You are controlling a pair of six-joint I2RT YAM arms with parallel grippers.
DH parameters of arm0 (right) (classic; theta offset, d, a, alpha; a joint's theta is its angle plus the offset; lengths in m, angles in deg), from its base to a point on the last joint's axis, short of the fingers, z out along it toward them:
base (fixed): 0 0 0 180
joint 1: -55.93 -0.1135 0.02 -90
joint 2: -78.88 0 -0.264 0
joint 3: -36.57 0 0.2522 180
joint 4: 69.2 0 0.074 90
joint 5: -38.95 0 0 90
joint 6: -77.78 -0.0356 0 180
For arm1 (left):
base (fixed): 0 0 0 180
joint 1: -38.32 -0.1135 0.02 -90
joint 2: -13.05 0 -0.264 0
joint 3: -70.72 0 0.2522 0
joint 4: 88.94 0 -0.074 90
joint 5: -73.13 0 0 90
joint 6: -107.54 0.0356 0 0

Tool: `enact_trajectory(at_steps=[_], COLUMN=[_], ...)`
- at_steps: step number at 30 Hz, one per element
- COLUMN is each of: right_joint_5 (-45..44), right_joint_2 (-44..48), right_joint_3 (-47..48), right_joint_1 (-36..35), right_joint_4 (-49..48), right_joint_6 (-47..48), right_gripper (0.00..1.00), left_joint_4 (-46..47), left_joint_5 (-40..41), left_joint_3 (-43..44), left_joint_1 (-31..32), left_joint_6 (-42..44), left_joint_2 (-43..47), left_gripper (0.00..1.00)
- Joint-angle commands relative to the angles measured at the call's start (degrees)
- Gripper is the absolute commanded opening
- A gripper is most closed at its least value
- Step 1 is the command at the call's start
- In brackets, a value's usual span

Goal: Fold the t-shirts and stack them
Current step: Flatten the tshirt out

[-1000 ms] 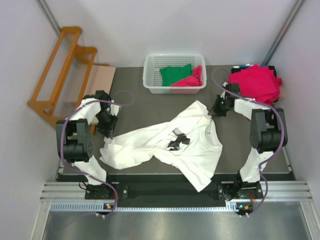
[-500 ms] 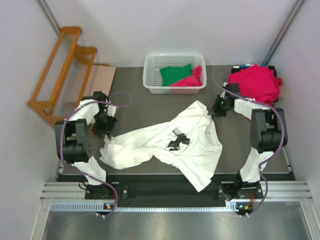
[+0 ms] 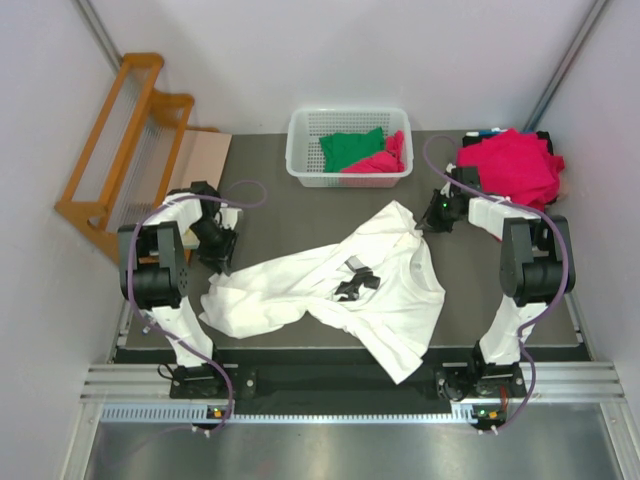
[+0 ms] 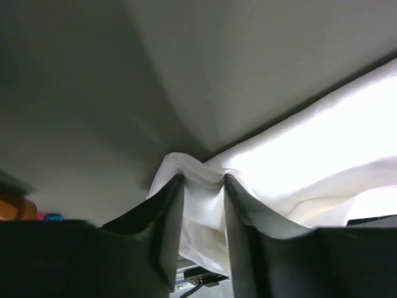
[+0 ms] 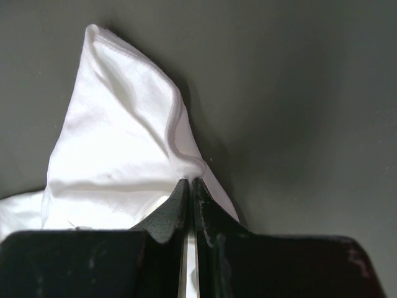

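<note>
A large white t-shirt (image 3: 390, 290) with a small black chest print (image 3: 355, 280) lies crumpled across the dark table. My left gripper (image 3: 221, 262) sits low at the shirt's left edge. In the left wrist view, the left gripper (image 4: 203, 180) is closing on a bunched fold of white cloth (image 4: 201, 205) between its still open fingers. My right gripper (image 3: 428, 222) is at the shirt's far right corner. In the right wrist view, the right gripper (image 5: 190, 181) is pinched shut on the hem of the white t-shirt (image 5: 118, 143). A green t-shirt (image 3: 352, 148) and a crimson-pink one (image 3: 378, 162) lie in the basket.
The white lattice basket (image 3: 300, 150) stands at the back middle of the table. A pile of crimson-pink t-shirts (image 3: 510, 165) lies at the back right corner. An orange wooden rack (image 3: 125, 150) and a brown board (image 3: 200, 155) stand at the back left.
My left arm has shifted a little, its upper part swinging inward while the gripper stays at the shirt's left edge. The white shirt and the right arm have not moved.
</note>
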Motion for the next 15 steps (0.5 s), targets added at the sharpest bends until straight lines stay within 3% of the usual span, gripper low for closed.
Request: enact_trajectory(at_steps=[1, 2, 5, 15], right_joint_5=[0.72, 0.64, 0.55, 0.37], right_joint_2=[1.61, 1.61, 1.43, 1.17], right_joint_3=[-0.28, -0.28, -0.20, 0.07], right_joint_1=[0.50, 0.50, 0.50, 0.50], right_joint_4=[-1.90, -1.90, -1.90, -1.90], right_joint_6=[0.12, 0.20, 0.29, 0.20], right_gripper=[0.00, 0.00, 0.00, 0.00], left_joint_4=[1.52, 1.52, 1.52, -0.24], left_joint_5=[-4.63, -4.80, -5.15, -4.54], left_joint_3=[2.34, 2.17, 1.90, 3.65], left_joint_1=[-0.43, -0.52, -0.96, -3.24], left_joint_6=[0.04, 0.13, 0.21, 0.66], left_joint_2=[-0.44, -0.35, 0.18, 2.64], left_gripper=[0.32, 0.28, 0.01, 0.00])
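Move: Right between the left hand's half-open fingers, at fingertip level or about 1 cm below, is the bunched far-left corner of the white t-shirt. The shirt's dark print lies some 33 cm to the right and 2 cm back, the wooden rack's near foot about 11 cm left and 2 cm ahead. From the right hand, which already holds the shirt's far-right edge, that corner is roughly 50 cm left and 11 cm back. Closing on the bunched corner of the white t-shirt, the left hand edges rightward and slightly forward, about 1 cm in all, while its fingers go from part open to fully shut and pinch the cloth. Then it stays low there, easing about half a centimetre back left. The right hand keeps still, its shut fingers holding the far-right edge. ##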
